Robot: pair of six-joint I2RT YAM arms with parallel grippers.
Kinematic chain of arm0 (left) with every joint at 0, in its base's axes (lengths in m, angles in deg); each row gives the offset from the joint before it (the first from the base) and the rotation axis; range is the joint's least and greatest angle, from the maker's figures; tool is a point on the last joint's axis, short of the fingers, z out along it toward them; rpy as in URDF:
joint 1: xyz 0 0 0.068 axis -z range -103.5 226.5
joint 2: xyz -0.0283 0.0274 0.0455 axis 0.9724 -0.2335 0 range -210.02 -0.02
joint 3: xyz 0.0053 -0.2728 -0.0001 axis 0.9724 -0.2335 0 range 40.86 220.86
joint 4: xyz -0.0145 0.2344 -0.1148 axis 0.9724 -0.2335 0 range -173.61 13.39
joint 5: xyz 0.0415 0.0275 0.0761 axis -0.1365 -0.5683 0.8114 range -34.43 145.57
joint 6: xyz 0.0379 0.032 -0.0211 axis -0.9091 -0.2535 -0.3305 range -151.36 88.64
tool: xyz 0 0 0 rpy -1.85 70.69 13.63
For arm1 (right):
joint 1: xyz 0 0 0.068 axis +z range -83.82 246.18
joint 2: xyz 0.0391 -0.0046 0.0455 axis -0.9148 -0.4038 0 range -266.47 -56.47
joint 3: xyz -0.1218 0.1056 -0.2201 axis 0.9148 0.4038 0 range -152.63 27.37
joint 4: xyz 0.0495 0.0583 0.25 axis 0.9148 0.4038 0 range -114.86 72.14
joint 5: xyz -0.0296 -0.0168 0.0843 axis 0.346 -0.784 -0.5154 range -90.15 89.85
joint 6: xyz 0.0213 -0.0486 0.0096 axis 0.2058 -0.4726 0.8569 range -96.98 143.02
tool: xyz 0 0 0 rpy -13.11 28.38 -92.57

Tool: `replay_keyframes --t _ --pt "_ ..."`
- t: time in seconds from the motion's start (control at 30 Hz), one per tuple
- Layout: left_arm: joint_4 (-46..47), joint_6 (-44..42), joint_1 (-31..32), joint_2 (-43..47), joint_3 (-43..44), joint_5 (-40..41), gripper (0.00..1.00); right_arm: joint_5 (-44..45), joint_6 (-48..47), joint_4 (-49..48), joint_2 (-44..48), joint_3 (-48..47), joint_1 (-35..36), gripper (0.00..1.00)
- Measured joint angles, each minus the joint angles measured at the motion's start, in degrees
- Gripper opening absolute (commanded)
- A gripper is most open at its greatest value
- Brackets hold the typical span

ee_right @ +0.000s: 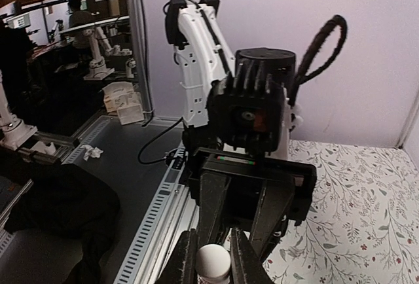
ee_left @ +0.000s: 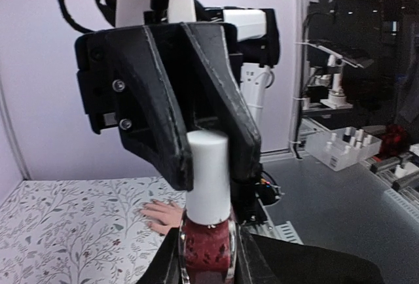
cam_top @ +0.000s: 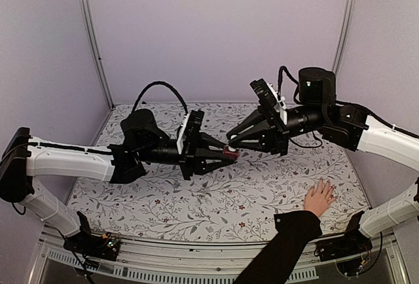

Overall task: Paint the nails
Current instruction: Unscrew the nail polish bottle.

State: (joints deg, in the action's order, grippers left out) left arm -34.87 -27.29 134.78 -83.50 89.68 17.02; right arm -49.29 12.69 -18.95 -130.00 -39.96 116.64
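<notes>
A small dark-red bottle [ee_left: 208, 248] hangs in the air over the middle of the table, and my left gripper [ee_left: 208, 258] is shut on its glass body. Its white cap [ee_right: 214, 262] sits between the fingers of my right gripper [ee_right: 214, 264], which is shut on it from the opposite side. From above, both grippers meet at the bottle [cam_top: 230, 152]. A light-skinned hand [cam_top: 319, 197] in a black sleeve lies flat with fingers spread at the near right of the table. Its nails [ee_left: 145, 212] are tiny and show only faintly.
The table [cam_top: 196, 199] has a floral cover. A metal rail [cam_top: 196, 258] runs along its near edge. Lilac walls [cam_top: 216, 29] close in the back and both sides. The sleeved forearm [cam_top: 281, 245] crosses the near edge beside the right arm's base.
</notes>
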Motion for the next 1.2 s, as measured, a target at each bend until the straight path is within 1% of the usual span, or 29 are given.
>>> replay_keyframes --t 0.1,0.2,0.3,0.37,0.43,0.5,0.53,0.57,0.63,0.7,0.87,1.03,1.1,1.2 --pt "1.73 2.08 0.11 -1.2 0.7 -7.06 0.0 -4.87 -2.47 0.5 0.0 -0.02 0.66 0.0" --pt "2.69 4.11 0.17 -2.6 1.97 -11.96 0.0 -8.57 -4.33 0.92 -0.2 -0.17 0.96 0.0" --pt "3.19 5.31 0.17 -3.58 2.82 -14.71 0.0 -11.04 -5.29 1.16 -0.74 -0.5 0.98 0.01" --pt "3.48 5.88 0.15 -3.76 2.86 -15.43 0.0 -11.74 -5.64 1.22 -0.96 -0.55 1.03 0.06" --pt "3.76 6.21 0.15 -3.85 2.86 -15.65 0.0 -11.98 -5.81 1.25 -1.01 -0.55 1.03 0.2" --pt "4.0 6.36 0.15 -3.85 2.78 -15.41 0.0 -11.85 -5.73 1.14 -1.01 -0.55 1.03 0.39" --pt "4.35 6.12 0.07 -3.82 2.64 -15.63 0.0 -11.56 -5.49 1.16 -0.98 -0.55 1.03 0.46" --pt "4.98 5.7 0.04 -3.52 2.16 -15.5 0.0 -11.19 -4.98 1.18 -0.92 -0.52 0.85 0.53" --pt "5.77 5.01 -0.17 -2.43 0.94 -14.82 0.0 -9.73 -4.13 0.11 -0.63 -0.2 0.52 0.61" --pt "6.58 4.22 -0.42 -1.14 -0.46 -13.16 0.0 -7.76 -2.75 -1.25 0.28 0.9 0.35 0.65" --pt "6.75 2.27 -0.5 0.9 -2.29 -3.89 0.0 1.31 0.9 -4.55 3.1 3.28 0.09 0.66" --pt "5.46 0.72 -0.55 1.29 -2.45 10.49 0.0 13.2 5.86 -6.49 3.74 3.34 0.07 0.66" --pt "5.03 0.31 -0.52 1.29 -2.54 16.55 0.0 17.18 7.89 -6.56 3.72 3.34 -0.02 0.64" --pt "4.02 -0.2 -0.42 1.27 -2.51 23.28 0.0 22.27 11.5 -6.88 3.54 3.32 -0.07 0.6"
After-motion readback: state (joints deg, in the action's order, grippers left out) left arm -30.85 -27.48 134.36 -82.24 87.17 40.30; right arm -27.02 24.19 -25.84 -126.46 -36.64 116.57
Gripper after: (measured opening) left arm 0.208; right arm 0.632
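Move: The left hand already holds the nail polish bottle's red body between its fingertips, with the white cap about 3 cm above its hand point and 1 cm to the right. The right hand is already shut on that cap, right at its hand point, with the bottle body some 3 cm straight below. The person's hand lies on the table roughly 26 cm to the right of the right hand, about level with it front to back and some 33 cm below. Still gripping body and cap, both hands first draw back together about 4 cm while the left turns some 15 degrees clockwise and the right about as far counter-clockwise, twisting the cap counter-clockwise against the bottle, and then they pause. The right fingers then open wide and let go of the cap, and both hands swing forward about 10 cm with their turns reversed by over 35 degrees each, the left keeping its grip on the body while the open right hand eases about a centimetre off to the right. ##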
